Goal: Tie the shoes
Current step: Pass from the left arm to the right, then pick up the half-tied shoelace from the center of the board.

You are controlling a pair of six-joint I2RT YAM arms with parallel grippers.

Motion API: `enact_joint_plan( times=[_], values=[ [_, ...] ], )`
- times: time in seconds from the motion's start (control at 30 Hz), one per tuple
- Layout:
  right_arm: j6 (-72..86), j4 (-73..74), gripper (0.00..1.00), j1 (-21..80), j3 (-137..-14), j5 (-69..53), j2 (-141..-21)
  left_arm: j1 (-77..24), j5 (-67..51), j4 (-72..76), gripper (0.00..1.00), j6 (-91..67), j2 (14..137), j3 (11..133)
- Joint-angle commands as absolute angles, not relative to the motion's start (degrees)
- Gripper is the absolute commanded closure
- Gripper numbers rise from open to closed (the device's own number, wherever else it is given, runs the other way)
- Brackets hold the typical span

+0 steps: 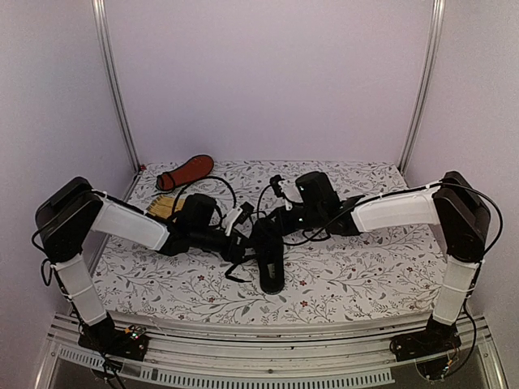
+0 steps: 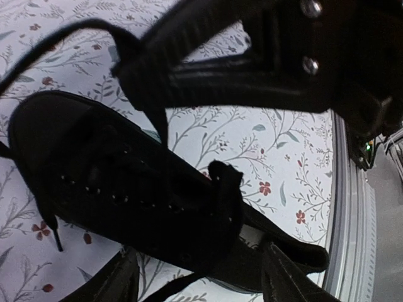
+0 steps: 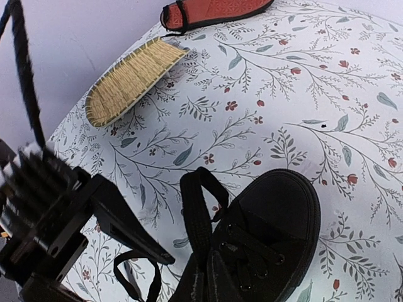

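Observation:
One black shoe [image 1: 270,253] lies in the middle of the table, toe toward the back edge. The other shoe [image 1: 186,172] rests at the back left with its reddish-orange sole [image 3: 211,11] turned up. My left gripper [image 1: 237,235] is just left of the middle shoe. In the left wrist view it [image 2: 200,264] stands open, the fingers [image 2: 119,280] either side of the shoe's [image 2: 126,182] heel end with a loose lace strand [image 2: 167,288] between them. My right gripper [image 3: 220,267] is shut on a black lace loop [image 3: 200,207] rising beside the shoe's [image 3: 277,220] eyelets.
A yellow woven mat [image 3: 129,78] lies at the back left beside the upturned shoe. The floral tablecloth [image 1: 365,275] covers the table. Metal frame posts [image 1: 113,81] stand at the back corners. The table's edge [image 2: 343,207] runs close behind the shoe's heel.

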State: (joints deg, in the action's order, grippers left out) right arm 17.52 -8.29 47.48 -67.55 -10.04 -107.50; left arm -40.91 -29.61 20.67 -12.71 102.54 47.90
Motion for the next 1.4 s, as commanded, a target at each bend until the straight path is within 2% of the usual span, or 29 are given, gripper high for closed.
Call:
enact_joint_plan(
  times=[0.0, 0.17, 0.23, 0.3, 0.37, 0.53, 0.63, 0.7, 0.77, 1.03, 1.37],
  values=[
    [20.47, -11.13, 0.98, 47.29, -65.85, -6.57, -103.97, -42.51, -30.7, 27.69, 0.33, -13.89, 100.48, 45.27],
    [21.52, -11.56, 0.98, 47.32, -64.57, -5.58, -102.77, -43.82, -30.57, 27.36, 0.33, -13.37, 103.26, 47.02],
    [21.52, -11.52, 0.98, 47.3, -64.3, -5.22, -102.26, -44.11, -29.98, 26.92, 0.39, -12.98, 104.29, 47.91],
    [21.61, -11.51, 0.98, 47.35, -63.68, -4.34, -101.49, -44.25, -29.93, 26.62, 0.51, -12.84, 104.87, 48.51],
    [21.69, -11.51, 0.98, 47.33, -62.85, -3.16, -100.54, -44.42, -30.01, 26.31, 0.59, -12.68, 105.18, 48.85],
    [22.09, -11.6, 0.98, 47.29, -61.11, -0.63, -98.29, -45.31, -28.23, 25.62, 0.62, -12.16, 105.92, 48.78],
    [22.49, -11.9, 0.98, 47.33, -60.05, 0.11, -97.21, -45.59, -26.77, 25.31, 0.73, -12.47, 106.55, 48.78],
    [22.67, -12.46, 0.98, 47.29, -58.81, 0.62, -96.48, -45.77, -25.29, 25.49, 0.91, -13.4, 106.85, 48.59],
    [22.51, -12.9, 0.98, 47.29, -57.7, 1.67, -95.68, -45.85, -24.4, 25.57, 1.0, -13.7, 106.81, 48.08],
    [25.14, -10.03, 0.98, 47.26, -52.23, 13.85, -91.06, -45.96, -21.91, 27.17, 1.0, -15.72, 103.09, 42.42],
    [31.88, -3.77, 0.98, 46.41, -47.12, 23.54, -92.38, -45.91, -20.2, 28.1, 1.0, -18.54, 101.67, 38.68]
  ],
)
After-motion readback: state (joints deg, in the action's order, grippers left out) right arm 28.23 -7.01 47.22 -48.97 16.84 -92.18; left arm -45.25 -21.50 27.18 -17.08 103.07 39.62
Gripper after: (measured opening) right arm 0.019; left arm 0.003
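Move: The loose strand of black lace for the still-open left fingers is almost between them, about 1 cm back, 2 cm to the right and 2 cm lower. The shoe's middle lies about 5 cm right of that hand, 5 cm below and level with it; the lace tail is on the table some 5 cm back, 5 cm left and 8 cm down. The right hand, already gripping lace, has the shoe's middle about 3 cm back, straight below by some 9 cm. The lace already pinched in the right fingers is drawn away from the shoe, some 12 cm to the right over bare table, first rising about 3 cm, then faster and sinking, the hand turning roughly 30 degrees clockwise. Meanwhile the left hand edges right and slightly back, shuts on the loose strand beside the shoe, then keeps it pinched while easing down, left and back. ##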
